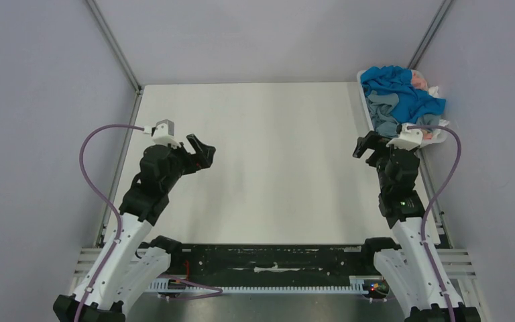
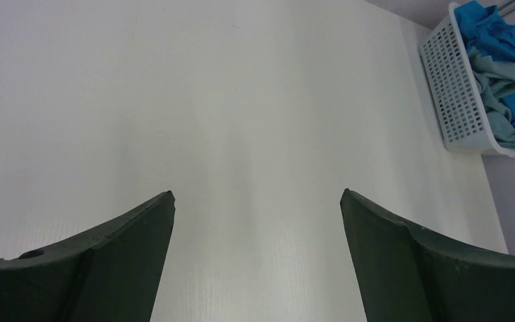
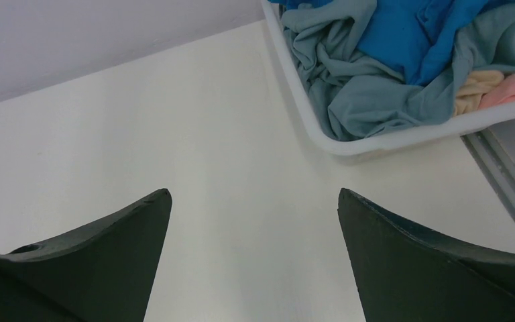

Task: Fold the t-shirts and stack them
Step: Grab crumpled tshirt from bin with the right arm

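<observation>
A heap of crumpled t-shirts point(image 1: 399, 97), bright blue, grey-blue, pink and cream, fills a white basket point(image 1: 364, 100) at the table's far right corner. The heap also shows in the right wrist view point(image 3: 382, 60) and the left wrist view point(image 2: 503, 74). My left gripper point(image 1: 202, 150) is open and empty above the left part of the table; in its own view it point(image 2: 257, 196) frames bare table. My right gripper point(image 1: 365, 143) is open and empty just in front of the basket; in its own view it point(image 3: 255, 193) hangs over bare table, the basket point(image 3: 349, 144) to its upper right.
The white table point(image 1: 275, 168) is walled by grey panels at the back and both sides. A metal rail point(image 1: 117, 174) runs along the left edge and another along the right point(image 1: 432, 194). The arm bases stand on a black bar point(image 1: 268, 258) at the near edge.
</observation>
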`<state>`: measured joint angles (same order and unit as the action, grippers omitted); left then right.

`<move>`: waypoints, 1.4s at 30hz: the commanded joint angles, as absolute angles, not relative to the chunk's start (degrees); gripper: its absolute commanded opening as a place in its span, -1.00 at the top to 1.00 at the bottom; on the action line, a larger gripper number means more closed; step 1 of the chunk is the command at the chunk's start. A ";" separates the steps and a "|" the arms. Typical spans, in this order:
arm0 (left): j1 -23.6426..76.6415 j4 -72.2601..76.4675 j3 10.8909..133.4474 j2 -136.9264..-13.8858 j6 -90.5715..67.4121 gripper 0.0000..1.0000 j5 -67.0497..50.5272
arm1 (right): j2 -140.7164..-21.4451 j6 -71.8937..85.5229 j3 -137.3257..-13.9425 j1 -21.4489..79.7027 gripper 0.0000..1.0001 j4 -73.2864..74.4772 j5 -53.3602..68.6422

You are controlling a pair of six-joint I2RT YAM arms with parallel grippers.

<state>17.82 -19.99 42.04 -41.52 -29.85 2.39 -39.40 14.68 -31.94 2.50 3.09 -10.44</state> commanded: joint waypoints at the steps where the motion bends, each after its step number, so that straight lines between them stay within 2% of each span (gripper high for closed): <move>1: 18.02 -13.90 42.58 -41.61 -25.90 -0.98 0.70 | -40.67 9.20 -34.90 2.42 -0.95 -5.23 -11.20; 4: 18.02 -12.84 42.45 -41.72 -25.67 -0.97 0.54 | -48.43 7.46 -43.79 2.43 -0.96 -0.60 -15.58; 7: 17.99 -10.05 40.48 -41.23 -25.18 -0.97 0.81 | -60.36 4.78 -57.94 1.65 -0.96 6.54 -20.13; 13: 18.02 -8.41 38.54 -41.97 -24.87 -0.97 5.92 | -86.03 0.80 -85.87 -3.95 -0.96 16.15 -18.05; 20: 18.02 -7.72 37.14 -44.00 -25.70 -0.97 7.84 | -106.84 2.54 -106.23 -11.31 -0.96 19.83 -15.41; 30: 18.02 -4.57 35.78 -48.64 -26.80 -0.98 6.37 | -116.54 7.49 -108.83 -14.40 -0.96 15.93 -13.24; 33: 18.02 -4.57 35.77 -49.17 -26.88 -0.97 6.44 | -117.07 11.69 -106.33 -15.20 -0.96 11.21 -16.67; 37: 18.02 -4.48 35.16 -48.78 -26.93 -0.97 7.47 | -118.08 16.92 -103.24 -16.25 -0.98 3.79 -15.11; 42: 18.02 -4.74 34.97 -48.27 -27.00 -0.97 8.32 | -122.02 19.93 -105.41 -16.28 -0.98 0.97 -14.66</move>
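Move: The blue t-shirt crumpled in the bin is about 23 cm ahead of the open right hand, 17 cm to its right and 10 cm lower. The grey-green shirt is nearer, some 15 cm ahead, 10 cm right and 12 cm down; the pink cloth is about 27 cm ahead, 22 cm right and 10 cm down. From the left hand, the blue shirt is roughly 25 cm ahead, 90 cm right and 11 cm below. Still open, the right hand arcs about 34 cm forward-right over the bin's blue t-shirt; the left sinks 5 cm. ##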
